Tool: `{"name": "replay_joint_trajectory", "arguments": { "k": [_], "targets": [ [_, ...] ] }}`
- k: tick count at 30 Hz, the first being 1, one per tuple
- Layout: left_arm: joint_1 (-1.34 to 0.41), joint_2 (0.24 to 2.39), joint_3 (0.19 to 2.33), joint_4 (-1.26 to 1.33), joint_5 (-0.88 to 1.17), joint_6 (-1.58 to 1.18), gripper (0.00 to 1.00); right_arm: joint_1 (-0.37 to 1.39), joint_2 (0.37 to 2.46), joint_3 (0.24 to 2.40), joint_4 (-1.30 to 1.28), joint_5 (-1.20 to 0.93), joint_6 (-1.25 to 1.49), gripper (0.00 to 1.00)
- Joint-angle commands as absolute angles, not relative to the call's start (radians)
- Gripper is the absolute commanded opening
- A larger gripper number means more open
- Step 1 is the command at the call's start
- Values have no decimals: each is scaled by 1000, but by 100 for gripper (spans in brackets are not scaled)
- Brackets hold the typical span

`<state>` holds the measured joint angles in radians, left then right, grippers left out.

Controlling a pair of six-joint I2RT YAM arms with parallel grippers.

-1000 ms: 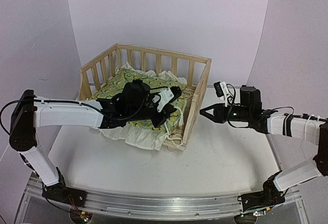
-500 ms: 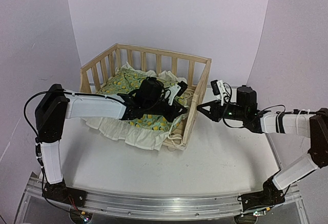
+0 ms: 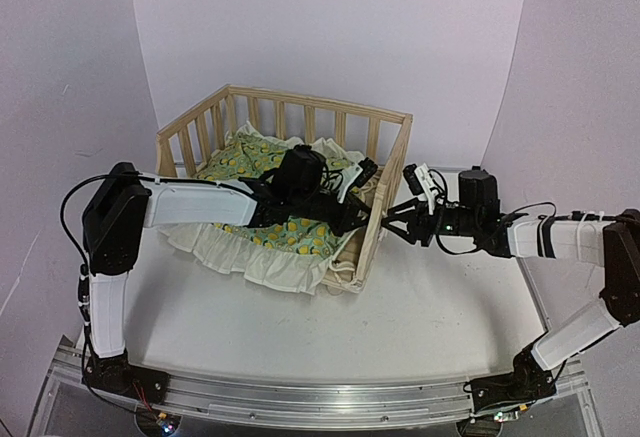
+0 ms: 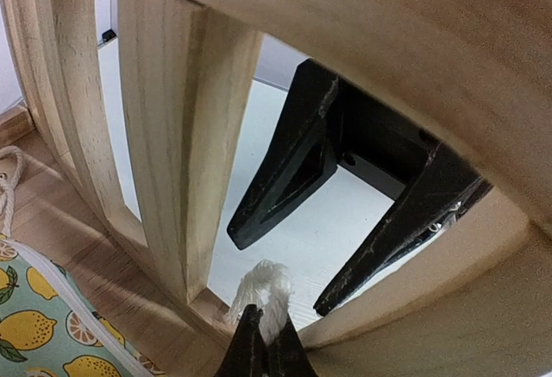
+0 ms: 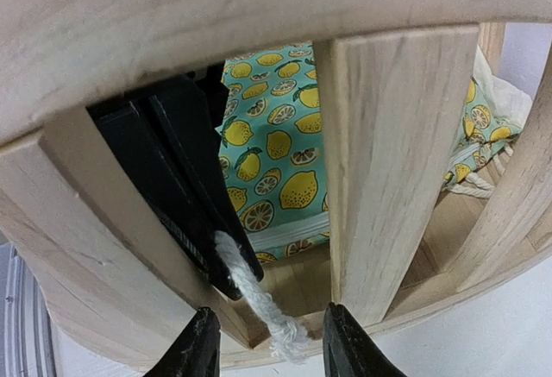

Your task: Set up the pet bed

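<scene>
The pet bed (image 3: 318, 103) is a pale pine slatted frame holding a lemon-print cushion (image 3: 250, 160) with a cream ruffle spilling over the low front side. My left gripper (image 3: 366, 221) reaches inside to the right-hand slats, shut on the frayed end of a white rope (image 4: 264, 294) that pokes out through a gap between slats. My right gripper (image 3: 392, 221) waits just outside that side, open. In the right wrist view the rope end (image 5: 263, 308) hangs between its fingertips (image 5: 197, 348), still clamped by the left gripper's black fingers (image 5: 185, 189). Nothing presses on it from the right.
A wide slat (image 5: 395, 161) stands right of the gap. More white rope (image 5: 473, 189) lies on the bed floor by the cushion (image 5: 278, 154). White tabletop (image 3: 430, 307) stretches in front and to the right. Purple walls surround the table.
My left arm carried the rope end rightward to the side slats and through the gap. My right gripper stayed beside the frame and opened wider around the rope end.
</scene>
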<state>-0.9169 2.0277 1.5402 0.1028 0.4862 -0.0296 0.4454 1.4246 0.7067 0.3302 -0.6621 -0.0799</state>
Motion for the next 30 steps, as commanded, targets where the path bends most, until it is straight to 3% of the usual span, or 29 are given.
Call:
{"name": "replay_joint_trajectory", "arguments": {
  "k": [1, 6, 9, 11, 13, 16, 18, 21, 23, 24, 26, 30],
  "targets": [
    [-927, 2036, 1600, 113, 570, -24, 0, 447, 1419, 718, 332, -673, -146, 44],
    [-927, 2043, 1609, 111, 618, -31, 0, 447, 1467, 756, 355, -703, -105, 37],
    [-927, 2032, 1596, 112, 624, -32, 0, 447, 1480, 765, 380, -740, -58, 21],
    [-925, 2022, 1586, 110, 629, -28, 0, 446, 1477, 750, 417, -741, -17, 4],
    [-924, 2014, 1577, 107, 624, -26, 0, 446, 1450, 724, 465, -714, 49, 0],
    [-922, 1979, 1543, 101, 578, -35, 13, 446, 1407, 696, 520, -681, 190, 0],
    [-921, 1923, 1482, 106, 505, -38, 30, 448, 1373, 680, 521, -648, 270, 0],
    [-922, 1800, 1348, 147, 389, -31, 44, 449, 1347, 677, 512, -635, 383, 0],
    [-927, 1708, 1255, 171, 334, -22, 70, 455, 1344, 689, 504, -652, 433, 0],
    [-935, 1657, 1205, 192, 298, -15, 76, 463, 1345, 703, 489, -663, 442, 0],
    [-977, 1530, 1095, 225, 239, 53, 81, 482, 1344, 732, 439, -658, 432, 0],
    [-1174, 1334, 803, 434, 61, 300, 82, 500, 1345, 752, 399, -646, 408, 0]
  ]
}}
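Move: The rope end that the right gripper is to take pokes out through the crib's right slatted side, about 2 cm to the right hand's left and 2 cm lower. From that hand one slat stands some 5 cm forward and 3 cm left, and the top rail lies about 3 cm left and 6 cm above, level fore and aft. The left hand still grips the rope; its free end is about 3 cm to that hand's right, level fore and aft, 1 cm down. Hold the left gripper still at the slats with the rope pinched while the right one dips about 1.5 cm and shuts on the rope end. Then open the left wide and pull it away left and back over the bed, some 12 cm, rising at the last; meanwhile lift the right about 5 cm outside the slats, fingers tilting up and wrist rolling, keeping its pinch. ##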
